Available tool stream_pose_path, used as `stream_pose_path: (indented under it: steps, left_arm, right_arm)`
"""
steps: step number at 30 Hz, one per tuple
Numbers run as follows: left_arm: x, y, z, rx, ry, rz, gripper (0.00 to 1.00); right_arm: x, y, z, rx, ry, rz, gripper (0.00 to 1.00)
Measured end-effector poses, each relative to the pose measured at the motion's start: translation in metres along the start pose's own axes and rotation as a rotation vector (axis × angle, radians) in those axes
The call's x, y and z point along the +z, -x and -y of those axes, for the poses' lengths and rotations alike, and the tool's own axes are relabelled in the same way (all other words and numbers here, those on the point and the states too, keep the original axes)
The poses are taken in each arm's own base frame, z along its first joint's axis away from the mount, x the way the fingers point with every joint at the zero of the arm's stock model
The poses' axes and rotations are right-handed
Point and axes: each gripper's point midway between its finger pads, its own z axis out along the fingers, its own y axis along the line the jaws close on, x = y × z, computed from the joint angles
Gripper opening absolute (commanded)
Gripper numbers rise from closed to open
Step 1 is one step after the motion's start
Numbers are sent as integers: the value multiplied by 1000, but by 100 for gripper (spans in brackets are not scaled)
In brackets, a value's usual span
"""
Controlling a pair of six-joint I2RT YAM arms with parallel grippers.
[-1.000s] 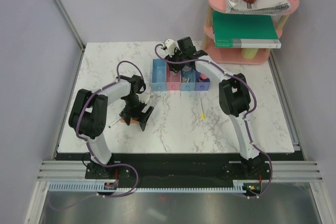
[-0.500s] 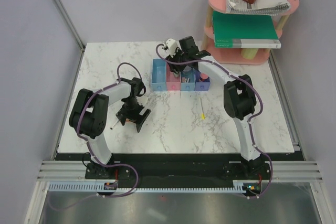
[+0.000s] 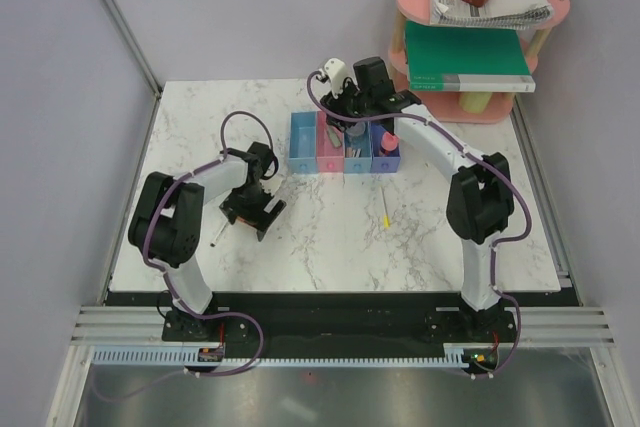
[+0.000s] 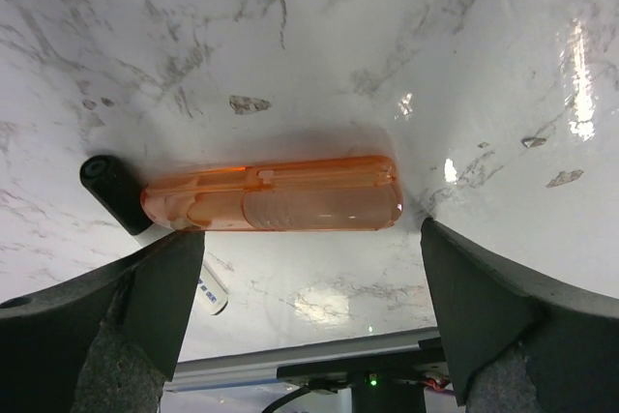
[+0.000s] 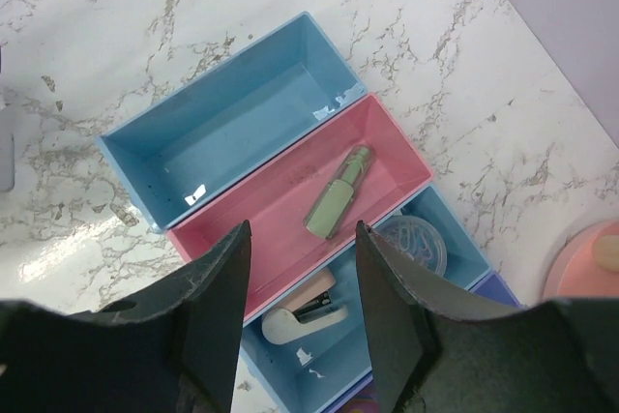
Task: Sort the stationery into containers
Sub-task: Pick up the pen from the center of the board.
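In the left wrist view an orange stick (image 4: 271, 195) lies flat on the marble, just ahead of my open left gripper (image 4: 309, 249), whose fingers (image 4: 145, 297) stand either side of it without touching. A black pen (image 4: 114, 191) rests against the stick's left end. My right gripper (image 5: 302, 239) hangs open and empty above the containers (image 5: 222, 123). A green cap-shaped piece (image 5: 338, 191) lies in the pink bin. A peach stapler (image 5: 300, 311) and a clear round box of clips (image 5: 416, 239) sit in the second light blue bin. A thin yellow pen (image 3: 386, 213) lies on the table.
The pink two-tier oval shelf (image 3: 480, 107) stands at the back right, holding a green book (image 3: 465, 57) and a folded newspaper (image 3: 490, 7). The row of containers (image 3: 302, 142) sits at the table's far middle. The black pen (image 3: 213, 238) lies left of the left gripper (image 3: 250, 215).
The left gripper has dropped and shifted slightly back-left over the orange stick. The right arm has risen above the bins, its jaws a little wider.
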Motion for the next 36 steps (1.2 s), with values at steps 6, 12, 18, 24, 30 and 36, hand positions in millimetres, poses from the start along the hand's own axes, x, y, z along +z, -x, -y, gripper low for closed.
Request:
stream_pose_path:
  steps: [6,12,18,24,30,36]
  left_arm:
    - [0,6,-1,10,6,36,100]
    - [0,8,-1,36,10,48,100]
    - [0,9,0,52,7,52,100]
    - [1,14,4,56,-14,72,100]
    - [0,19,6,55,-29,95,100]
    - [0,24,7,45,-32,114,100]
  right_arm:
    - [-7,-4,-4,9,3,-9,55]
    - [-14,2,-4,6,-3,4,56]
    - [-18,6,-3,4,-8,10,57]
    - [-18,4,-4,4,-7,0,68]
    - [-19,-1,-7,1,2,-20,85]
    - [-27,-4,-12,-12,17,-44,98]
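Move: The orange marker lies almost between the left gripper's open fingers, its middle about 2 cm ahead and 1 cm to the left, roughly 1 cm lower; the black-capped pen is level with that hand, some 7 cm to its left. From the right gripper, the yellow-tipped pen lies about 20 cm back, 15 cm to the right and 18 cm below. The green marker is about 5 cm ahead and 1 cm left, some 17 cm down. Slide the left gripper about 2.5 cm diagonally forward and right, staying low with the fingers wide open and tipping about 5 degrees, so its left fingertip pushes the near side of the orange marker. Meanwhile ease the empty right gripper some 2.5 cm back and slightly right, away from the green marker and towards the yellow-tipped pen, spreading its half-open fingers nearly full. ##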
